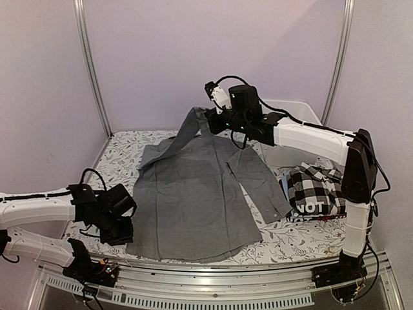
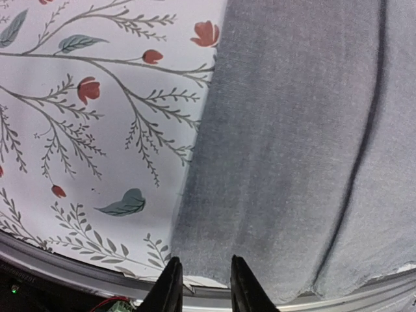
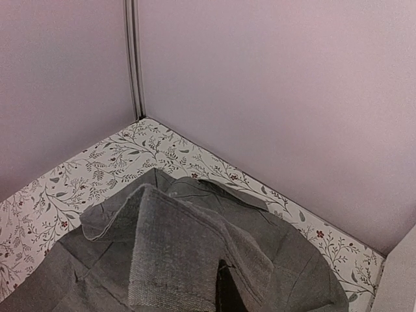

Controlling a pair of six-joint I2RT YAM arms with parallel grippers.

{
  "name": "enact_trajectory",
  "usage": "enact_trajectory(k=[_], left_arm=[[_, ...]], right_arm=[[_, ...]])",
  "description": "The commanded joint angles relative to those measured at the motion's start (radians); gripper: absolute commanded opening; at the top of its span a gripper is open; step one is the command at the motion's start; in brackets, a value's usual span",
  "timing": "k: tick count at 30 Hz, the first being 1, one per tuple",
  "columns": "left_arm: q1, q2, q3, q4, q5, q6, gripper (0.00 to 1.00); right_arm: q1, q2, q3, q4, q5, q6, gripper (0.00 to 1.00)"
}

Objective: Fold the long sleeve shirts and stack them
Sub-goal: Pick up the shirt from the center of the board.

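A plain grey button-up shirt [image 1: 193, 194] lies spread on the flowered table [image 1: 122, 152]. My right gripper [image 1: 210, 119] is shut on the end of its left sleeve and holds that part lifted at the back. In the right wrist view the grey cloth [image 3: 175, 253] drapes over the gripper [image 3: 222, 296] and hides most of its fingers. My left gripper [image 1: 124, 227] is low at the shirt's near left corner. In the left wrist view its fingers [image 2: 170, 286] stand apart over the hem [image 2: 260, 195], gripping nothing. A black-and-white checked shirt [image 1: 316, 184] lies folded on a dark one lettered "NOT" [image 1: 311, 208].
A white bin [image 1: 293, 113] stands at the back right behind the right arm. A pale blue cloth edge [image 1: 284, 184] shows beside the folded pile. The table's metal front rail [image 2: 78, 270] runs just below the left gripper. Walls close the table at the back and both sides.
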Motion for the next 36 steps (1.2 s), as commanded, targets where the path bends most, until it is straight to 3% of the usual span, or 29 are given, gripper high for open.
enact_trajectory(k=[1,16,23,26,36], left_arm=[[0.019,-0.004,-0.034,-0.016,-0.001,-0.038,0.27],[0.043,-0.003,-0.132,0.093,0.11,-0.037,0.24],[0.043,-0.015,-0.148,0.117,0.139,-0.037,0.1],[0.043,-0.019,-0.135,0.091,0.116,-0.042,0.0],[0.056,-0.089,-0.019,-0.031,-0.019,-0.04,0.0]], right_arm=[[0.002,-0.067,-0.03,0.021,-0.052,0.045,0.0],[0.002,-0.094,-0.046,0.021,-0.067,0.048,0.0],[0.003,-0.092,-0.047,0.027,-0.067,0.052,0.0],[0.002,-0.092,-0.043,0.027,-0.064,0.05,0.0],[0.001,-0.059,0.036,0.022,-0.012,-0.032,0.0]])
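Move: Just below the left hand, some 3 cm down and about 2 cm back, lies the gray shirt's near left corner; the board's near edge runs roughly 5 cm back, and the shirt body's middle is about 22 cm ahead and 27 cm right. From the right hand, which already holds the raised left sleeve, that corner is roughly 35 cm back, 35 cm left and 30 cm down; the flat right sleeve lies about 20 cm right, 6 cm back and 30 cm down. Easing down about 2.5 cm and 2 cm back, with a small swing left and back again, the left hand sets its part-open, downward-pointing fingers at the shirt's near left corner, closes them fully to pinch it, then rises about 2 cm and inches forward. The right hand keeps its grip on the sleeve, dipping about 1 cm, then lifting 3 cm while drawing back slightly. ##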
